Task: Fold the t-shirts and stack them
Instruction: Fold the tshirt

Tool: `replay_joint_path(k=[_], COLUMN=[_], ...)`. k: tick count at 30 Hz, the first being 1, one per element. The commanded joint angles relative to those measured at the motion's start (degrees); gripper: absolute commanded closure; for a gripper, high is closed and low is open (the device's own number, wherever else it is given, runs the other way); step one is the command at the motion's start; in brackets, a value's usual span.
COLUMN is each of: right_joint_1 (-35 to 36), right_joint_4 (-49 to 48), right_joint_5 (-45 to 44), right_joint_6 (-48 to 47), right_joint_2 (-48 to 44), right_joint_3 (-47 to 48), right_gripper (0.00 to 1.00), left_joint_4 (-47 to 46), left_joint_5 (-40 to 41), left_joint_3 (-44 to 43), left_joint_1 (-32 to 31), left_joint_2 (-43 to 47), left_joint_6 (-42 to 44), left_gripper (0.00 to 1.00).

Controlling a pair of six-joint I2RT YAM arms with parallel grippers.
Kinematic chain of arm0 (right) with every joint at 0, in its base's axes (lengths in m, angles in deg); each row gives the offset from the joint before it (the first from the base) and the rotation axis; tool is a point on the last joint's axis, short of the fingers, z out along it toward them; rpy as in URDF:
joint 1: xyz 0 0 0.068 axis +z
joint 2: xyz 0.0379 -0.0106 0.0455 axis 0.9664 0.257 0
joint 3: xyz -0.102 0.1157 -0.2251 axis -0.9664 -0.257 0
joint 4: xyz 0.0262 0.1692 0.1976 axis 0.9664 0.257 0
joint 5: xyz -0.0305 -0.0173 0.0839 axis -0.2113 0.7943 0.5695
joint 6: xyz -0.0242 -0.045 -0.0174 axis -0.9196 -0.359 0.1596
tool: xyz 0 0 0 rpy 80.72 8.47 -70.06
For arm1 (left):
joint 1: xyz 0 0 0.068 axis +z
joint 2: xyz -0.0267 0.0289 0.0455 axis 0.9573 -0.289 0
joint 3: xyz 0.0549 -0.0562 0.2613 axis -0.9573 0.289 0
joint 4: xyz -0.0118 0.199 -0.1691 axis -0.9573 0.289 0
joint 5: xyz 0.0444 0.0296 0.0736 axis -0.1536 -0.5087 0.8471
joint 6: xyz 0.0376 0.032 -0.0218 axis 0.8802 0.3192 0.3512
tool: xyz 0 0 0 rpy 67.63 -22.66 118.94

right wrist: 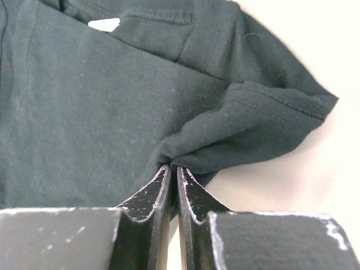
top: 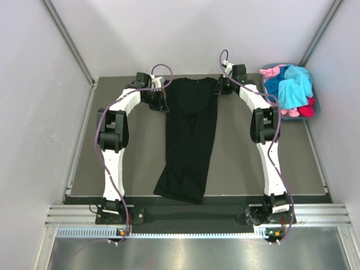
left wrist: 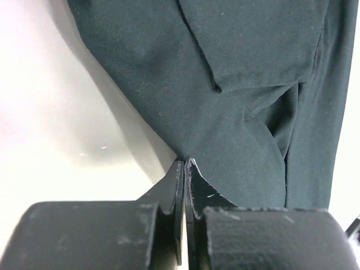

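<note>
A large black t-shirt [top: 188, 140] lies lengthwise down the middle of the table, folded into a narrow strip with its collar at the far end. My left gripper [top: 162, 101] is at its far left corner, and in the left wrist view the gripper [left wrist: 184, 162] is shut on the edge of the black cloth [left wrist: 236, 112]. My right gripper [top: 221, 87] is at the far right corner. In the right wrist view this gripper [right wrist: 173, 167] pinches a bunched fold of the shirt [right wrist: 101, 112] by the sleeve. Turquoise [top: 295, 84], blue [top: 275, 84], pink [top: 273, 72] and red [top: 306, 109] t-shirts lie heaped in a basket.
The grey-blue basket [top: 316, 101] stands at the table's back right corner, just right of my right arm. Pale walls with metal rails close in the table on the left, right and back. A white neck label [right wrist: 104, 24] shows inside the black shirt's collar.
</note>
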Motion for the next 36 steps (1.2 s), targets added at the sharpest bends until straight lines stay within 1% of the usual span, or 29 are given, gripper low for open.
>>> replay_joint_path(k=[1, 3, 9, 11, 12, 13, 14, 15, 16, 18, 19, 20, 21, 22, 23, 24, 25, 26, 27, 28, 29, 30, 31, 32, 34, 36], right_joint_1=[0.3, 0.2, 0.1, 0.1, 0.1, 0.0, -0.5, -1.0, -1.5, -3.0, -3.5, -4.0, -4.1, -4.0, -3.7, -3.7, -3.6, -3.2, -3.1, -2.8, -2.3, -2.2, -2.0, -1.5, -0.9, 1.3], right_joint_4=[-6.2, -7.1, -10.1, -10.0, -9.8, -8.9, -8.5, -8.4, -8.8, -9.7, -11.1, -11.9, -12.8, -14.9, -16.0, -16.8, -16.6, -16.2, -14.3, -13.3, -12.4, -10.8, -9.9, -9.0, -6.4, -4.8], right_joint_5=[-2.3, -3.8, -5.9, -6.6, -6.5, -6.5, -6.6, -6.7, -6.8, -7.3, -7.6, -8.0, -8.9, -9.5, -9.9, -10.1, -9.5, -8.8, -7.1, -6.6, -6.1, -4.0, -3.5, -3.3, -1.4, -1.6], right_joint_6=[-0.3, -0.5, -1.1, -2.2, -2.8, -3.7, -3.8, -3.8, -3.4, -3.3, -3.8, -4.5, -5.3, -7.7, -8.2, -11.9, -13.0, -14.2, -16.7, -17.6, -18.6, -20.5, -21.2, -21.9, -24.5, -27.0], right_joint_2=[0.8, 1.0, 1.3, 1.0, 0.5, -0.4, -1.1, -2.1, -4.9, -8.6, -13.2, -16.0, -18.9, -25.2, -28.4, -31.4, -36.9, -39.5, -42.0, -46.6, -48.9, -53.1, -55.1, -56.9, -62.0, -65.4], right_joint_3=[4.2, 5.0, 6.4, 5.7, 5.4, 5.0, 3.2, 1.9, 0.2, -6.9, -9.8, -16.7, -20.7, -24.7, -32.6, -36.1, -39.4, -44.7, -47.1, -49.3, -53.6, -55.9, -57.8, -61.5, -65.1, -69.5], right_gripper=[0.92, 0.94, 0.93, 0.77, 0.7, 0.61, 0.58, 0.56, 0.55, 0.54, 0.53, 0.51, 0.51, 0.5, 0.5, 0.5, 0.5, 0.5, 0.5, 0.5, 0.5, 0.51, 0.52, 0.52, 0.52, 0.52], left_joint_4=[1.7, 2.3, 4.6, 5.4, 5.5, 5.5, 6.0, 5.8, 5.6, 5.4, 5.4, 5.3, 5.1, 4.3, 4.2, 4.3, 4.2, 3.3, 2.4, 0.4, 0.1, 0.0, 0.3, 1.5, 3.7, 8.1], left_joint_5=[2.8, 3.0, 6.3, 7.9, 9.2, 10.2, 12.3, 13.5, 14.3, 16.4, 16.8, 17.1, 17.4, 17.3, 17.3, 17.3, 16.6, 16.4, 16.2, 15.6, 15.5, 15.3, 15.0, 14.1, 13.7, 13.6], left_joint_3=[-4.7, -6.8, -11.9, -13.3, -13.3, -13.0, -12.7, -12.4, -11.8, -9.8, -9.1, -6.9, -5.2, -1.6, 0.1, 1.6, 5.2, 7.5, 10.0, 14.8, 16.9, 18.6, 20.2, 22.7, 25.0, 25.9], left_joint_1=[0.8, 0.8, 0.8, 0.7, 0.6, 0.5, 0.3, 0.3, 0.3, 0.3, 0.3, 0.2, 0.2, 0.1, -0.1, -0.3, -0.4, -0.4, -0.4, -0.4, -0.4, -0.4, -0.4, -0.4, -0.4, -0.4], left_joint_2=[1.0, -0.7, -4.7, -5.0, -4.7, -4.2, -3.0, -2.2, -1.3, 1.6, 2.6, 3.8, 6.3, 7.7, 10.2, 11.3, 12.7, 16.2, 18.2, 20.3, 22.1, 25.4, 27.0, 29.3, 30.9, 32.2], left_joint_6=[2.2, 2.7, 4.1, 4.5, 4.7, 5.0, 5.0, 6.5, 6.7, 7.5, 7.8, 7.9, 8.3, 8.5, 8.9, 9.6, 9.9, 10.3, 10.4, 10.6, 10.7, 11.1, 11.3, 11.7, 11.8, 11.9], left_gripper=[1.0, 1.0, 1.0, 1.0, 0.95, 0.92, 0.86, 0.77, 0.58, 0.49, 0.46, 0.44, 0.43, 0.37, 0.36, 0.36, 0.36, 0.36, 0.35, 0.34, 0.34, 0.31, 0.3, 0.3, 0.27, 0.26])
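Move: The t-shirt, folded into a long strip, is pinched by both hands at its side edges. Its middle lies about 10 cm back and 8 cm to the right of the left hand, and some 22 cm back and 10 cm to the left of the right hand, 3 cm lower. Its neckline is roughly 8 cm ahead and 8 cm left of the right hand. The laundry basket stands level with the right hand, about 25 cm to its right. The t-shirt, still pinched at both side edges, is drawn some 3.5 cm forward by both hands, which rise slightly and sink as the fingers open and let go. Both then withdraw back and up: the right fast, about 23 cm back and well up, swinging out to its right; the left roughly 13 cm back, drifting left and rolling its left side up. ##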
